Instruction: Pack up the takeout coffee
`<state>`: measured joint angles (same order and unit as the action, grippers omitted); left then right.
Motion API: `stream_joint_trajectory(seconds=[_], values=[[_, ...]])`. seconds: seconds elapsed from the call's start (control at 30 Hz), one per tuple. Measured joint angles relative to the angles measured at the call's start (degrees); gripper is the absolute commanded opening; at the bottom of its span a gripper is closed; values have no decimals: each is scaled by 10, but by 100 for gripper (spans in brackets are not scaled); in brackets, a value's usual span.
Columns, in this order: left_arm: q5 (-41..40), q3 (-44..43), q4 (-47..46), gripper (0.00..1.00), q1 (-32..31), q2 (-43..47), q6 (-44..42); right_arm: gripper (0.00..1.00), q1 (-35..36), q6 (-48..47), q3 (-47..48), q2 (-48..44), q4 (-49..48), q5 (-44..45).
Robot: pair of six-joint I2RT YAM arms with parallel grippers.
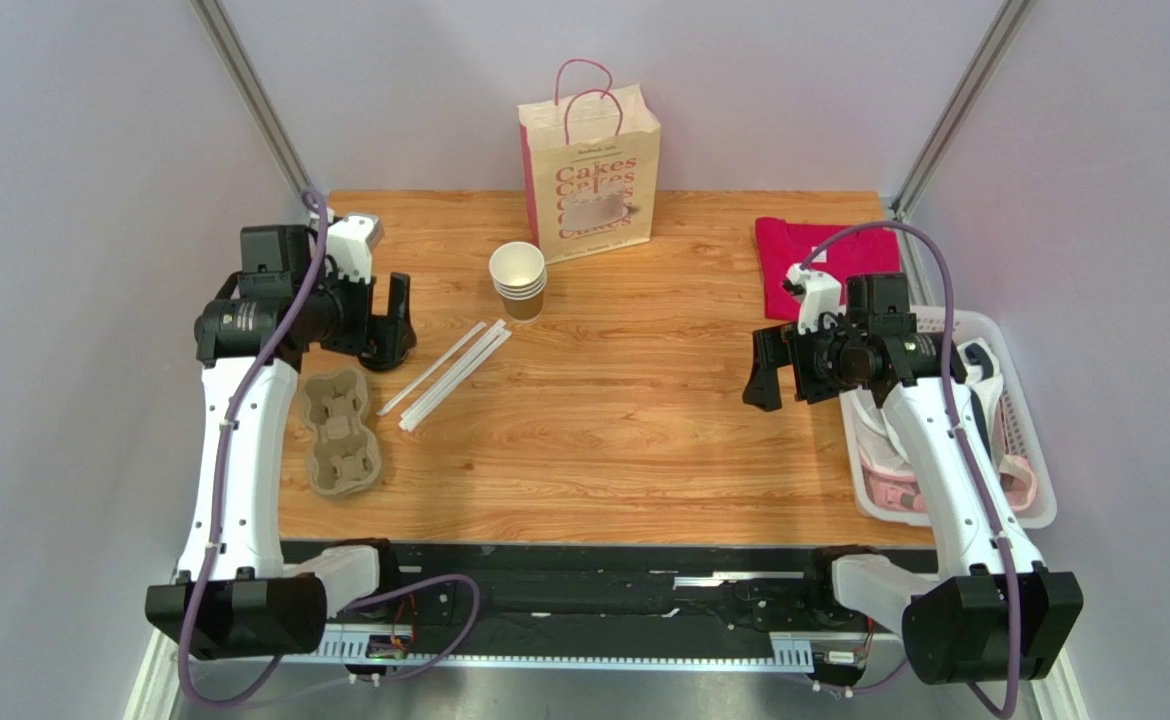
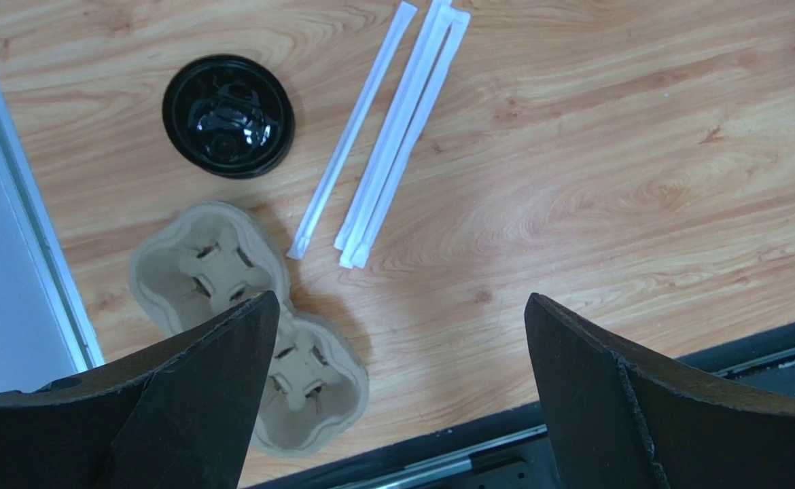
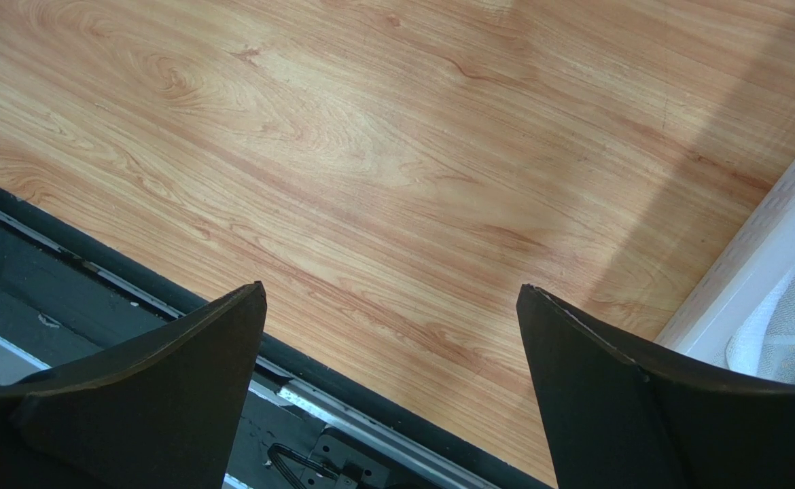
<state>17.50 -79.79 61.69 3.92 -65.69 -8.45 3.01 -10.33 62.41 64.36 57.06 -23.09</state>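
The brown kraft paper cup [image 1: 518, 281], white inside, stands open-topped at the table's middle back; it looks like a short stack. Its round black lid [image 2: 228, 115] lies flat on the wood, apart from the cup, seen in full only in the left wrist view. My left gripper [image 1: 390, 323] is open and empty above the table's left side, left of the cup; in its wrist view [image 2: 400, 306] the jaws stand wide apart. My right gripper [image 1: 769, 375] is open and empty over bare wood at the right [image 3: 390, 295].
A cream paper bag with pink handles [image 1: 588, 162] stands behind the cup. A beige pulp cup carrier [image 1: 340, 432] [image 2: 248, 326] lies at the left front. Four wrapped straws [image 1: 449, 371] [image 2: 391, 132] lie beside it. A red cloth [image 1: 824, 248] and a white basket [image 1: 952, 435] are at the right.
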Motion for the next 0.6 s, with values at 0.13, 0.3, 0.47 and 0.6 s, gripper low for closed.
stream_joint_trajectory(seconds=[0.13, 0.3, 0.47, 0.6], values=[[-7, -49, -2, 99, -10, -44, 2, 100, 2, 0, 0, 0, 0, 0], [-30, -130, -28, 99, -51, -117, 16, 100, 2, 0, 0, 0, 1, 0], [-76, -201, -43, 99, -106, -184, 26, 100, 2, 0, 0, 3, 1, 4], [-100, -242, -49, 91, -137, -237, 31, 100, 2, 0, 0, 7, 1, 7]])
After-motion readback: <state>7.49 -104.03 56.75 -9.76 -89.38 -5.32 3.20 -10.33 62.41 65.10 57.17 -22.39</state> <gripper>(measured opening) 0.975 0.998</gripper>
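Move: The stack of paper cups stands about 19 cm ahead of the left hand and 14 cm to its right, its middle some 20 cm lower. The straws lie about 7 cm ahead and 3 cm right of that hand; the black lids are roughly 10 cm ahead and 7 cm left of it. Beyond the cups is the paper bag, about 31 cm ahead and 26 cm right of the left hand. From the right hand, the cups are around 22 cm ahead and 36 cm left. Forward first and gently rising, then bending to its right, the left hand sweeps towards the stacked paper cups, about 12 cm forward and 6 cm right. It gains about 4 cm in height before the climb levels off and just starts to turn down. The fingers stay wide open and touch nothing; the wrist barely turns. ##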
